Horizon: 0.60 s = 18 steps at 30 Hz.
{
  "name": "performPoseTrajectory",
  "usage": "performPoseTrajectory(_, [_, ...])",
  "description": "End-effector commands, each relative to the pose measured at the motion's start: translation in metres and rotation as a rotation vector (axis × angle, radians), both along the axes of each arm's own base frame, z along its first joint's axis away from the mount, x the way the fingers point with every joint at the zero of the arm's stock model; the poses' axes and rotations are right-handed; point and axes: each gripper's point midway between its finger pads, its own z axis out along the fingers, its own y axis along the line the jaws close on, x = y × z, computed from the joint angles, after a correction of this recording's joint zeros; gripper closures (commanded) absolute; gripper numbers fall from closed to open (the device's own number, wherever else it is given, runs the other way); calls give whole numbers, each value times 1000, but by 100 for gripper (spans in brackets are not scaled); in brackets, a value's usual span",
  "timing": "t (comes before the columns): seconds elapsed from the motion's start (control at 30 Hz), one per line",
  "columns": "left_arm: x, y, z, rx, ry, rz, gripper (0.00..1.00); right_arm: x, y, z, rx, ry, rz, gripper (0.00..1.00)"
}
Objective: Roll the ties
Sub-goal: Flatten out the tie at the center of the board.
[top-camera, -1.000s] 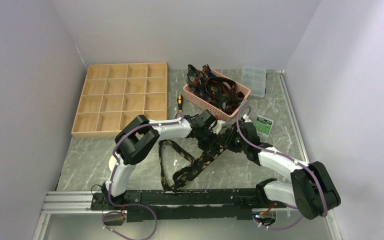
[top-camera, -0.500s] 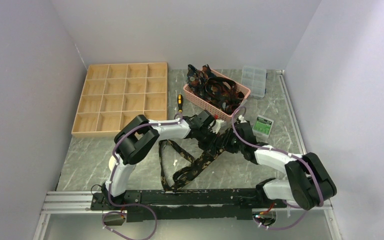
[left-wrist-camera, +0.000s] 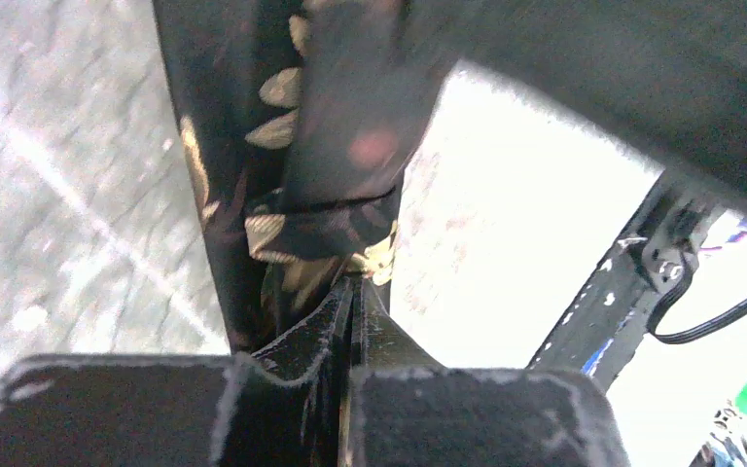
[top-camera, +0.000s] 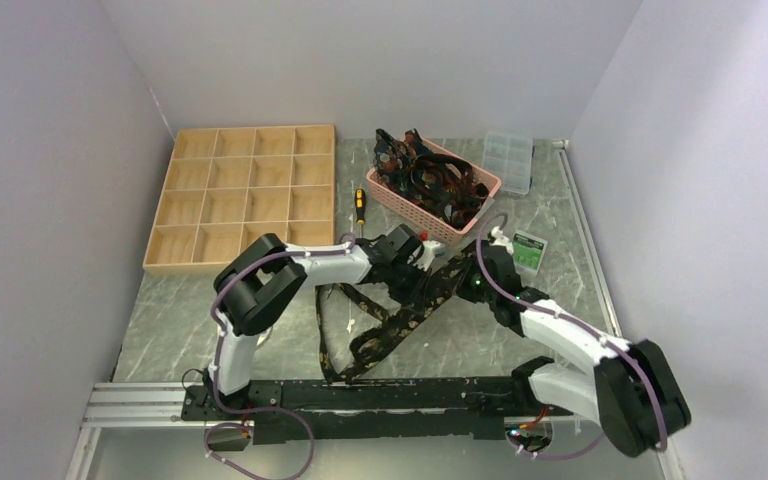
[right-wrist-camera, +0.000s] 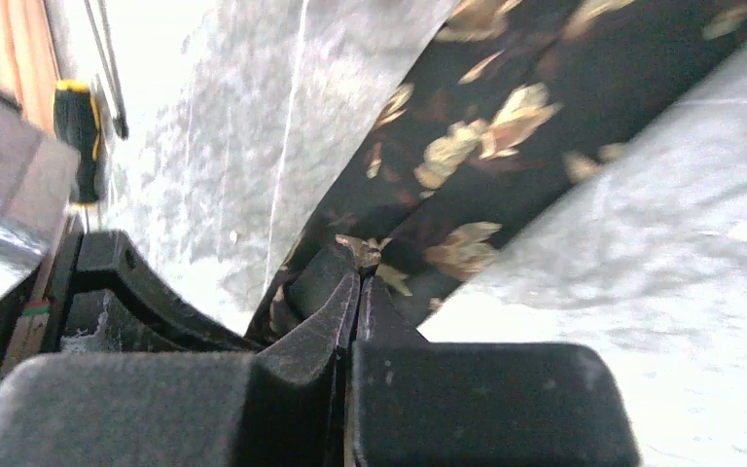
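Note:
One black tie with tan leaf print lies diagonally across the table, and its narrow part loops at the left. Both grippers meet at its upper end. My left gripper is shut, and the left wrist view shows its tips pinching the tie. My right gripper is also shut. Its tips nip a fold of the tie just above the marble surface. More ties are piled in the pink basket.
A wooden compartment tray sits at the back left. A yellow-handled screwdriver lies between the tray and the basket and also shows as the screwdriver in the right wrist view. A clear plastic box and a green card are at the right.
My right gripper has closed onto the tie's upper end. The left arm's elbow moved slightly left and the right arm shifted slightly, while the left gripper stayed shut.

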Motion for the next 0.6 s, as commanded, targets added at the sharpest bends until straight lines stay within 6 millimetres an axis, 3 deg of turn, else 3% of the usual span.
performPoseTrajectory(0.0, [8,25,21,50,-93,67,92,19,-45,31,-140,-101,-166,100])
performPoseTrajectory(0.07, [10,34,32,58,-130,97,83,21,-63,37,-173,-102,-232,100])
performPoseTrajectory(0.17, [13,54,55,57,-206,174,62,23,-91,46,-214,-118,-339,100])
performPoseTrajectory(0.3, [14,83,99,2,-331,274,41,28,-118,61,-237,-153,-433,100])
performPoseTrajectory(0.43, [11,110,130,-37,-420,352,35,35,-138,78,-269,-177,-515,100])
performPoseTrajectory(0.57, [13,154,136,-5,-502,519,33,44,-159,102,-270,-202,-605,100])
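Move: My right hand already pinches the tie's edge just over the board. The green box it is drawn towards lies about 15 cm to its right, 6 cm ahead and 3 cm lower. The tie's wide end is some 6 cm ahead and 4 cm right, and the pink basket 20 cm ahead and 5 cm left. My left fingers are shut on the tie's cloth at board level; from them a screwdriver handle lies about 22 cm ahead and 13 cm left. Keeping the tie pinched, I pull its edge some 13 cm to the right with my right hand, towards the green box, rising about 6 cm and turning nearly 30 degrees clockwise. Meanwhile my left hand opens, lets go of the cloth and backs off up and left, about 14 cm up and 11 cm across, swinging its fingers counter-clockwise. ##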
